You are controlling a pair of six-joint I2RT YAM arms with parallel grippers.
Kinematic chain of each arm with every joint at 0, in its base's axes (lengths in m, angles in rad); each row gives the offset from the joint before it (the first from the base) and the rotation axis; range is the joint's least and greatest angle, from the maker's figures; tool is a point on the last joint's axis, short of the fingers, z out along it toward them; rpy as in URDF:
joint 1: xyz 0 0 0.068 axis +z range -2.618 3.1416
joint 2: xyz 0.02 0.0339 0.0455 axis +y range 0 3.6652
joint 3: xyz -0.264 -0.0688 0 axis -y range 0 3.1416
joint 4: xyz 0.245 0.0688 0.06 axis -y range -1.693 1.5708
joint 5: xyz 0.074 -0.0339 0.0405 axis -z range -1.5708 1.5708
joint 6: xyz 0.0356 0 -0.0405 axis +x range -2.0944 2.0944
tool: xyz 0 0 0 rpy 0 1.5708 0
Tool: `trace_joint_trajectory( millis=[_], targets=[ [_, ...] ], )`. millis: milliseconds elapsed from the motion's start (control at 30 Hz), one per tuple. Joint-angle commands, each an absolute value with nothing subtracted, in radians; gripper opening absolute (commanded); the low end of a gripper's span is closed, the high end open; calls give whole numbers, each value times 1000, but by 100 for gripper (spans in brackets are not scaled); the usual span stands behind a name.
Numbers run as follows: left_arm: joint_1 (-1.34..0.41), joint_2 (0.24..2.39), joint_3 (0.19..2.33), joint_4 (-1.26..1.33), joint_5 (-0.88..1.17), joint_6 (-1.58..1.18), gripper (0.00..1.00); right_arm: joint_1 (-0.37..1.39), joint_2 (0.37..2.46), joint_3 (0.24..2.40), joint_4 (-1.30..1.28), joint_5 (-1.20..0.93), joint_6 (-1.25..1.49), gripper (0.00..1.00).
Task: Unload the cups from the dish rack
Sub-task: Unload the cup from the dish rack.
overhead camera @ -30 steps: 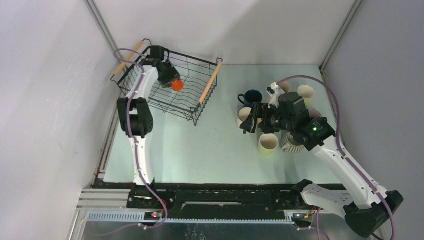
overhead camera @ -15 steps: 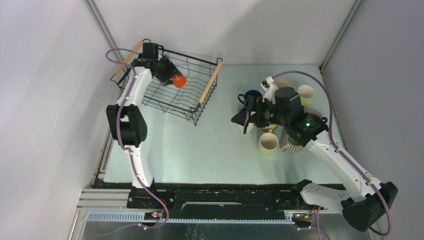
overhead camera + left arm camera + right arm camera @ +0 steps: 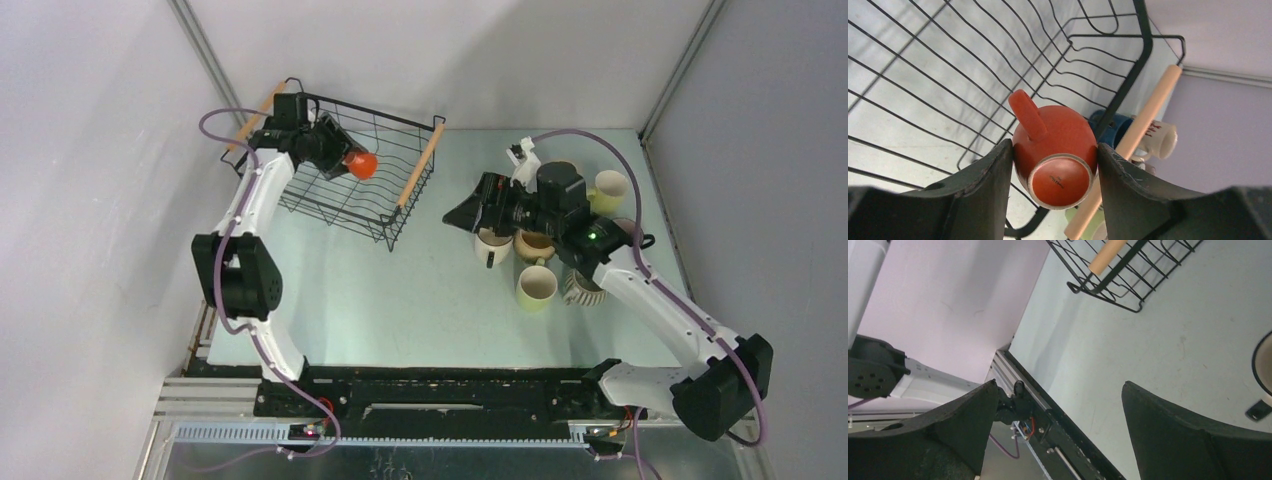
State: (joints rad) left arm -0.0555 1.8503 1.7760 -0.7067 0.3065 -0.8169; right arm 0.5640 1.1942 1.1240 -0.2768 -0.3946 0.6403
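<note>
My left gripper (image 3: 347, 160) is shut on an orange cup (image 3: 361, 164) and holds it above the inside of the black wire dish rack (image 3: 391, 216). In the left wrist view the orange cup (image 3: 1055, 150) lies sideways between both fingers, its base toward the camera and its handle pointing up; the dish rack's wires (image 3: 948, 85) lie behind it. Other cups stand on the table to the right: a cream one (image 3: 490, 243), a yellow one (image 3: 536, 286), a ribbed one (image 3: 581, 289). My right gripper (image 3: 458, 214) hangs open and holds nothing, left of those cups.
A wooden handle (image 3: 420, 164) runs along the rack's right edge. A pale cup (image 3: 612, 187) stands at the back right. Through the rack I see a navy cup (image 3: 1114, 131) and a white cup (image 3: 1161, 140). The right wrist view shows the rack's corner (image 3: 1128, 271) and bare table (image 3: 1158, 350).
The left gripper has risen with the orange cup and shifted slightly right, the arm's elbow swinging left. The right arm has swung left and back over the standing cups, toward the rack.
</note>
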Motion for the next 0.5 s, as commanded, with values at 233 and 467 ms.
trace_joint_trajectory(
  millis=[233, 467],
  targets=[
    [-106, 1632, 1625, -603, 423, -901, 30, 591, 1325, 1139, 46, -438, 723, 99],
    [-135, 1535, 1557, -596, 459, -922, 30, 622, 1441, 1189, 158, -435, 747, 95]
  ],
)
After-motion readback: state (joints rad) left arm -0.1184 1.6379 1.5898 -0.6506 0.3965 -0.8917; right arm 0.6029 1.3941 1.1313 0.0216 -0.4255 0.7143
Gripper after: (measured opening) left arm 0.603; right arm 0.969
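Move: The left gripper already holds the orange cup above the rack; the open right gripper awaits about 18 cm back, 21 cm to the right and slightly higher. From the left hand, the rack's right wooden handle has its middle 13 cm right, about 1 cm ahead and 9 cm lower. From the right hand, the orange cup lies 18 cm ahead, 21 cm left and 6 cm lower; the white cup stands 7 cm right, 3 cm ahead and some 24 cm below. Draw the left gripper back and to the right, rising as it goes, about 8 cm in all, carrying the pinched orange cup over the rack towards the right gripper, with barely a tilt. Meanwhile bring the right gripper left and forward some 6 cm to meet it, jaws kept wide open, touching nothing. ##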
